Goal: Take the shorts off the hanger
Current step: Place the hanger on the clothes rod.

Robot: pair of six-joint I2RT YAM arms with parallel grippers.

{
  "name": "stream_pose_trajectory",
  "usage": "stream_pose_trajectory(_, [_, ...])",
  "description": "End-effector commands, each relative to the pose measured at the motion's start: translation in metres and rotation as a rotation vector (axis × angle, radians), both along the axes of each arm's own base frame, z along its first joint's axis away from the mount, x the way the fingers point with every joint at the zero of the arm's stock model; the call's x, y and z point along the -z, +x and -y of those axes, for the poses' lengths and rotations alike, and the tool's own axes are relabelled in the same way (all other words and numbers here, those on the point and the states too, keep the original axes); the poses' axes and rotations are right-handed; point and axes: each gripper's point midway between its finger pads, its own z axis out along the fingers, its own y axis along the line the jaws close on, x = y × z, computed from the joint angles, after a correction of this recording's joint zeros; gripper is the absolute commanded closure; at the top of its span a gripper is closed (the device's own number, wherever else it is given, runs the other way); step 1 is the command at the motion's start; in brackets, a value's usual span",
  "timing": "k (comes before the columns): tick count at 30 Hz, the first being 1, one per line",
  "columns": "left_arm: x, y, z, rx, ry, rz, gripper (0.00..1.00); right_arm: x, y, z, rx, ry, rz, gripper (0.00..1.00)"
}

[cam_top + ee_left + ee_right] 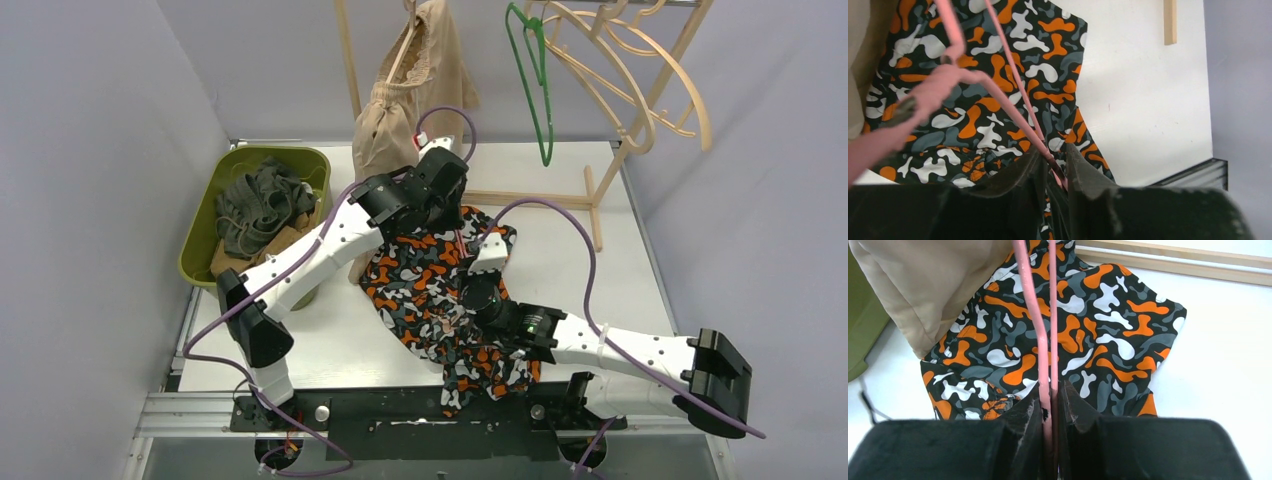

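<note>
The camouflage shorts [430, 290] [993, 75] [1098, 330] lie spread on the white table between the two arms. A thin pink hanger [1013, 90] [1034, 315] runs over them. My right gripper [470, 240] [1050, 390] is shut on two of the hanger's bars. My left gripper [450, 215] [1055, 165] has one pink bar between its jaws. Those jaws stand slightly apart, the bar resting against one finger with a gap beside it. Beige shorts [410, 90] [923, 285] hang on a wooden hanger at the back.
A green bin [205, 230] at the left holds dark olive shorts [260, 205] and a brown pair. A wooden rack [610, 160] at the back right carries a green hanger [535, 80] and several bare wooden hangers. Its base bar lies on the table.
</note>
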Motion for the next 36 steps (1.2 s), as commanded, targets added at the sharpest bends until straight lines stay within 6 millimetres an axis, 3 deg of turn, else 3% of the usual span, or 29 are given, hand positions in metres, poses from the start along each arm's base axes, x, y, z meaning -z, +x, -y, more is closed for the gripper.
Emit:
stream_pose_trajectory(1, [-0.053,0.004,0.003,0.072,-0.166,0.098,0.73,-0.047,0.0,0.001,0.062,0.183,0.021,1.0])
stream_pose_trajectory(8, [-0.067,-0.001,0.017,0.173,-0.353,0.127,0.45,-0.048,-0.016,-0.001,-0.028,0.187,-0.052,1.0])
stream_pose_trajectory(12, [-0.075,-0.005,0.02,0.233,-0.485,0.134,0.41,-0.054,-0.025,0.001,-0.068,0.232,-0.069,1.0])
stream_pose_trajectory(17, [-0.082,-0.014,0.023,0.316,-0.639,0.121,0.46,-0.07,-0.031,0.004,-0.103,0.284,-0.067,1.0])
stream_pose_trajectory(21, [-0.104,-0.033,0.036,0.475,-0.751,0.162,0.29,-0.065,-0.029,0.011,-0.076,0.272,-0.107,1.0])
stream_pose_trajectory(24, [-0.117,-0.042,0.042,0.543,-0.778,0.17,0.26,-0.054,-0.027,0.012,-0.056,0.23,-0.134,1.0])
stream_pose_trajectory(28, [-0.107,-0.03,0.042,0.495,-0.675,0.162,0.22,-0.046,-0.025,0.007,-0.064,0.197,-0.148,1.0])
stream_pose_trajectory(31, [-0.08,-0.02,0.043,0.454,-0.47,0.103,0.21,-0.038,-0.022,0.007,-0.041,0.136,-0.168,1.0])
stream_pose_trajectory(34, [-0.046,-0.01,0.028,0.335,-0.188,0.058,0.21,-0.027,-0.02,0.011,0.005,0.043,-0.186,1.0])
stream_pose_trajectory(36, [-0.041,-0.006,0.025,0.303,-0.106,0.064,0.18,-0.021,-0.02,0.013,0.033,0.005,-0.19,1.0])
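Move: The pink hanger is held by both hands. The rod's free stretch, left of the green hanger, lies about 26 cm ahead of the right hand, 1 cm to its right and some 37 cm above. From that hand the green hanger is about 26 cm ahead, 9 cm right, 28 cm up; the camouflage shorts 2 cm back, 4 cm left, 16 cm below. From the left hand the free stretch is roughly 20 cm ahead, 4 cm right and 27 cm up. The left fingers let go of the pink hanger, spreading wide around its wire while the hand rises some 3 cm and shifts about 4 cm right, its left side rolling down some 30 degrees, then partly back, with a clockwise swing. The right hand keeps its pinch on the hanger, drawing it back about 4 cm and slightly up and right, tipping down 10 degrees, then easing forward 2 cm. ##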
